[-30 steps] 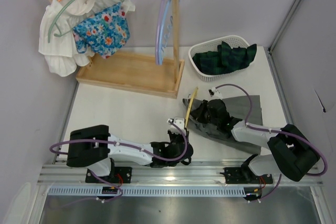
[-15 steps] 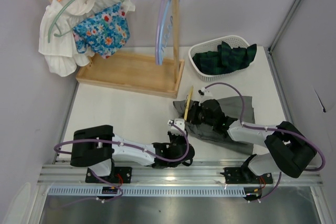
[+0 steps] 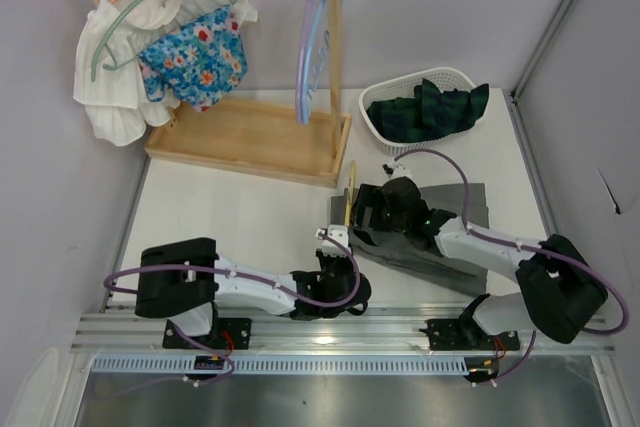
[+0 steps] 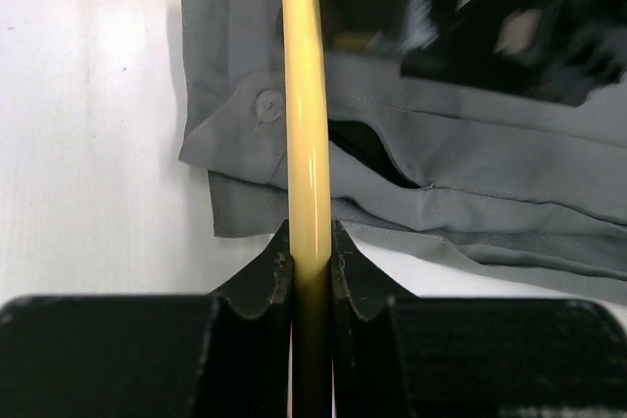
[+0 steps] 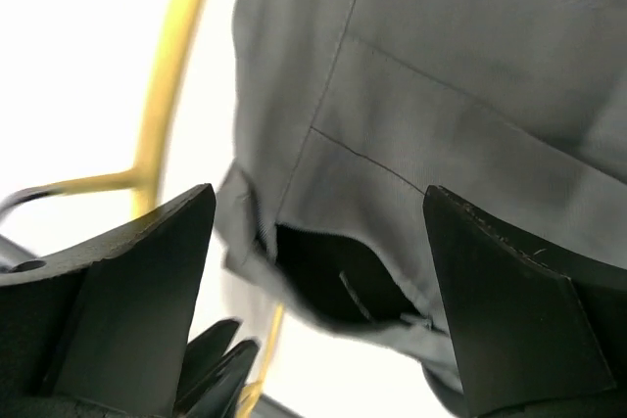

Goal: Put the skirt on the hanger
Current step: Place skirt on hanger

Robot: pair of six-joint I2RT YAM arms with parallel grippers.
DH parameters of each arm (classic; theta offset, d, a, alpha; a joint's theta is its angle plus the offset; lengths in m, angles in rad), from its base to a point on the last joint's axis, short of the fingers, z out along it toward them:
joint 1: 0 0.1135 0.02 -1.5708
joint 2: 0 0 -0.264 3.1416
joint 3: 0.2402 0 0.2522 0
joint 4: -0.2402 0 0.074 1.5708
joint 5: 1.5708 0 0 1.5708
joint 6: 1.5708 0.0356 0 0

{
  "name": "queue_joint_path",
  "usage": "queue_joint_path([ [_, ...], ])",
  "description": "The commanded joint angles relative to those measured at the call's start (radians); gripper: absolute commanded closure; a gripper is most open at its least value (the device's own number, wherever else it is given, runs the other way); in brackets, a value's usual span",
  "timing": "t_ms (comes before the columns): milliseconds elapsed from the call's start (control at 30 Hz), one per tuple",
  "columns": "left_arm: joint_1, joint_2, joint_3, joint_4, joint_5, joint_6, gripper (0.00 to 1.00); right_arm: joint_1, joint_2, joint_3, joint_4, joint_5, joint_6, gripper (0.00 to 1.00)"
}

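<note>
The grey skirt [image 3: 445,232] lies flat on the table at centre right, its buttoned waistband end [image 4: 257,115] towards the left. A yellow hanger [image 3: 349,203] stands across that waistband end. My left gripper [image 3: 334,241] is shut on the hanger's rod [image 4: 306,144], and its jaws [image 4: 312,254] press both sides of the rod. My right gripper [image 3: 366,215] hovers just over the waistband with its fingers [image 5: 137,286] spread wide and nothing between them. Under it the waistband gapes, showing the dark inside [image 5: 338,276]. The hanger's curve [image 5: 168,105] runs along the skirt's left edge.
A wooden clothes rack [image 3: 255,137] stands at the back left with a white garment [image 3: 120,67] and a blue floral one [image 3: 195,55] on hangers, plus lilac hangers [image 3: 310,42]. A white basket [image 3: 380,132] with dark plaid cloth [image 3: 430,109] sits at the back right.
My right gripper has opened and let go of the skirt's waistband after dragging it left towards the hanger. The left gripper has kept hold of the hanger, which has tilted slightly.
</note>
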Motion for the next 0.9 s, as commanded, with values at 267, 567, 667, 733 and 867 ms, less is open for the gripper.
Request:
queue_joint_path([
  [267, -0.012, -0.002, 0.016, 0.139, 0.07, 0.029, 1.0, -0.083, -0.332, 0.026, -0.293, 0.153, 0.006, 0.3],
  [567, -0.009, 0.01, 0.007, 0.208, 0.11, 0.084, 1.0, -0.172, -0.262, -0.112, -0.334, 0.181, -0.006, 0.66],
  [667, -0.006, 0.011, -0.001, 0.219, 0.115, 0.085, 1.0, -0.171, -0.191, -0.129, -0.287, 0.167, -0.015, 0.71],
  [733, -0.006, 0.016, -0.003, 0.227, 0.124, 0.085, 1.0, -0.172, -0.136, -0.143, -0.234, 0.13, -0.017, 0.76],
  [867, 0.002, 0.03, -0.004, 0.242, 0.144, 0.092, 1.0, -0.137, -0.05, -0.144, -0.138, 0.083, 0.001, 0.79],
])
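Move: The skirt's middle lies about 11 cm to the right of the open right hand, some 4 cm nearer the robot and 6 cm lower. The waist opening is about 5 cm back from the right fingers and 5 cm down; the hanger's middle is some 4 cm to their left, about level in height. The basket stands roughly 26 cm ahead and 12 cm right. From the left hand, which holds the hanger, the waist opening is about 5 cm ahead, 4 cm right and 5 cm down. Lift the open right gripper about 7 cm off the skirt's left end while swinging it right, away from the hanger, then bring it down about 13 cm onto the skirt some 11 cm right of the start, drawing back slightly. Turn the wrist clockwise and steeper, closing the fingers to pinch the cloth. Keep the left grip on the hanger, easing it some 3 cm right. ##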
